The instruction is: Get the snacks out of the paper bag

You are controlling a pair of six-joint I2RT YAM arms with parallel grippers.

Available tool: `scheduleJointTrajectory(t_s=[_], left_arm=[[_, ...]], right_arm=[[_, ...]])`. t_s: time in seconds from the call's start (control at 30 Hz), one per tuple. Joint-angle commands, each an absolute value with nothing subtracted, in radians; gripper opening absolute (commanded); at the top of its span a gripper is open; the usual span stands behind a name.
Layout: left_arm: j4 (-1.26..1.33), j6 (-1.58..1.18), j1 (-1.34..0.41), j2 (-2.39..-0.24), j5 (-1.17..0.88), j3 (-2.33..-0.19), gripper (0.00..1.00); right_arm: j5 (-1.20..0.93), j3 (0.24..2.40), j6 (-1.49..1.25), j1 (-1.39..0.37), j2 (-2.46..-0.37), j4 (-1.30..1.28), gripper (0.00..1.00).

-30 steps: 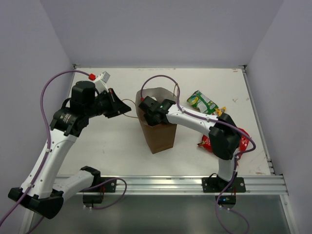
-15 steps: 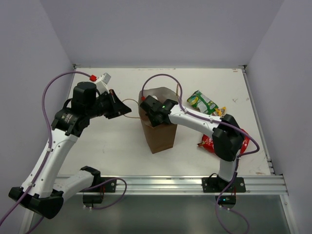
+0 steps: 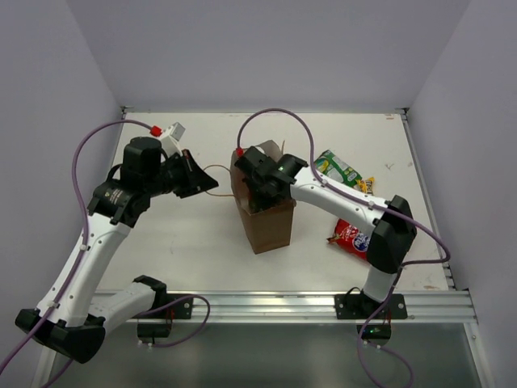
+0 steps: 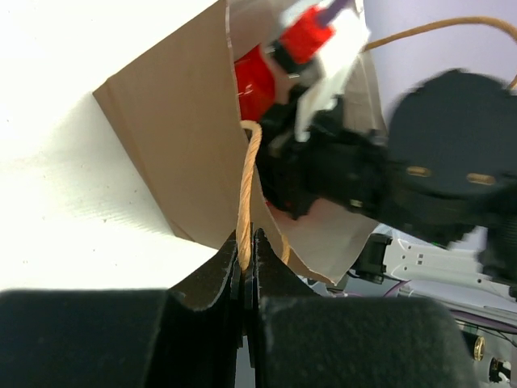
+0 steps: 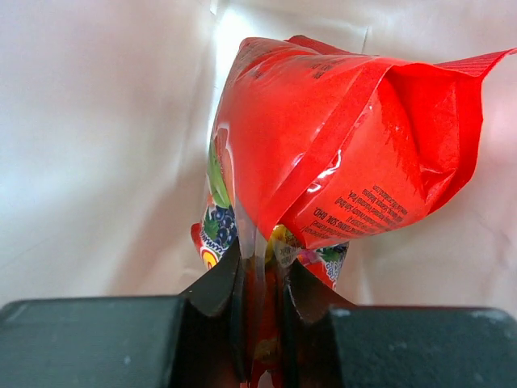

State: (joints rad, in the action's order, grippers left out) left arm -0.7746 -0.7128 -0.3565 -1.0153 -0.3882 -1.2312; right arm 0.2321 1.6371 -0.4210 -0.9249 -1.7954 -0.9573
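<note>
The brown paper bag (image 3: 269, 225) stands upright mid-table. Its thin loop handle (image 4: 245, 182) is pinched in my left gripper (image 4: 246, 242), which is shut on it to the left of the bag (image 3: 199, 179). My right gripper (image 5: 262, 260) reaches down into the bag's mouth and is shut on a red crinkly snack packet (image 5: 339, 137) with a fruit logo, against the pale inside (image 5: 97, 121). Its fingertips are hidden by the bag wall in the top view. Other snacks lie on the table to the right: a green-yellow one (image 3: 334, 170), a small yellow one (image 3: 368, 184) and a red one (image 3: 354, 236).
The right arm's forearm (image 3: 339, 198) passes above the snacks lying on the table. Walls close the table at the back and on both sides. A metal rail (image 3: 283, 305) runs along the near edge.
My right gripper has shut on the red packet inside the bag, and the right wrist has lifted and shifted back over the bag's mouth. The left gripper keeps hold of the handle.
</note>
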Motion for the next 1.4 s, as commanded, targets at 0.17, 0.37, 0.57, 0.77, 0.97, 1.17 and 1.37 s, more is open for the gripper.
scheduleJointTrajectory(t_s=[0.17, 0.37, 0.57, 0.77, 0.97, 1.17, 1.37], left_arm=[[-0.746, -0.686, -0.359, -1.005, -0.382, -1.21, 0.01], [-0.749, -0.686, -0.359, -1.0, -0.377, -1.212, 0.01], [-0.747, -0.687, -0.359, -0.997, -0.376, -1.209, 0.01], [-0.765, -0.675, -0.359, -1.002, -0.357, -1.219, 0.01], [-0.799, -0.646, -0.359, -1.017, -0.324, -1.246, 0.01], [-0.811, -0.638, -0.356, -1.023, -0.302, -1.255, 0.02], [-0.821, -0.629, -0.351, -1.032, -0.302, -1.256, 0.02]], right_arm=[[0.253, 1.765, -0.442, -0.94, -1.634, -0.992, 0.0], [0.275, 1.85, -0.436, -0.942, -1.591, -1.032, 0.0], [0.288, 1.992, -0.405, -0.942, -1.604, -1.083, 0.0], [0.295, 2.17, -0.373, -0.939, -1.647, -1.121, 0.0], [0.298, 2.341, -0.322, -0.931, -1.666, -1.123, 0.0], [0.36, 2.375, -0.25, -0.916, -1.605, -1.019, 0.0], [0.476, 2.391, -0.183, -0.823, -1.52, -0.947, 0.0]])
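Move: The right hand is down inside the paper bag with the red fruit pack already pinched. The bag's open mouth is about 9 cm above the hand, roughly 1 cm farther out and 1 cm to the right. Lying on the table, 13 cm or so below the hand, are the red cookie pack, level with it and some 31 cm right, and the green pack, about 24 cm ahead and 25 cm right. From the left hand the mouth is some 13 cm right, 3 cm ahead and 6 cm lower. Keeping its pinch on the top of the red fruit pack, the right hand draws it up out of the paper bag through the mouth, rising about 29 cm almost straight up, and only near the end swings some 4 cm to the right and a little forward, towards the side where the other snacks lie. As it climbs, the wrist tilts up by nearly 40 degrees so that the fingers point less steeply down and more forward, while the left hand keeps hold of the bag's handle and sinks about 2 cm. ##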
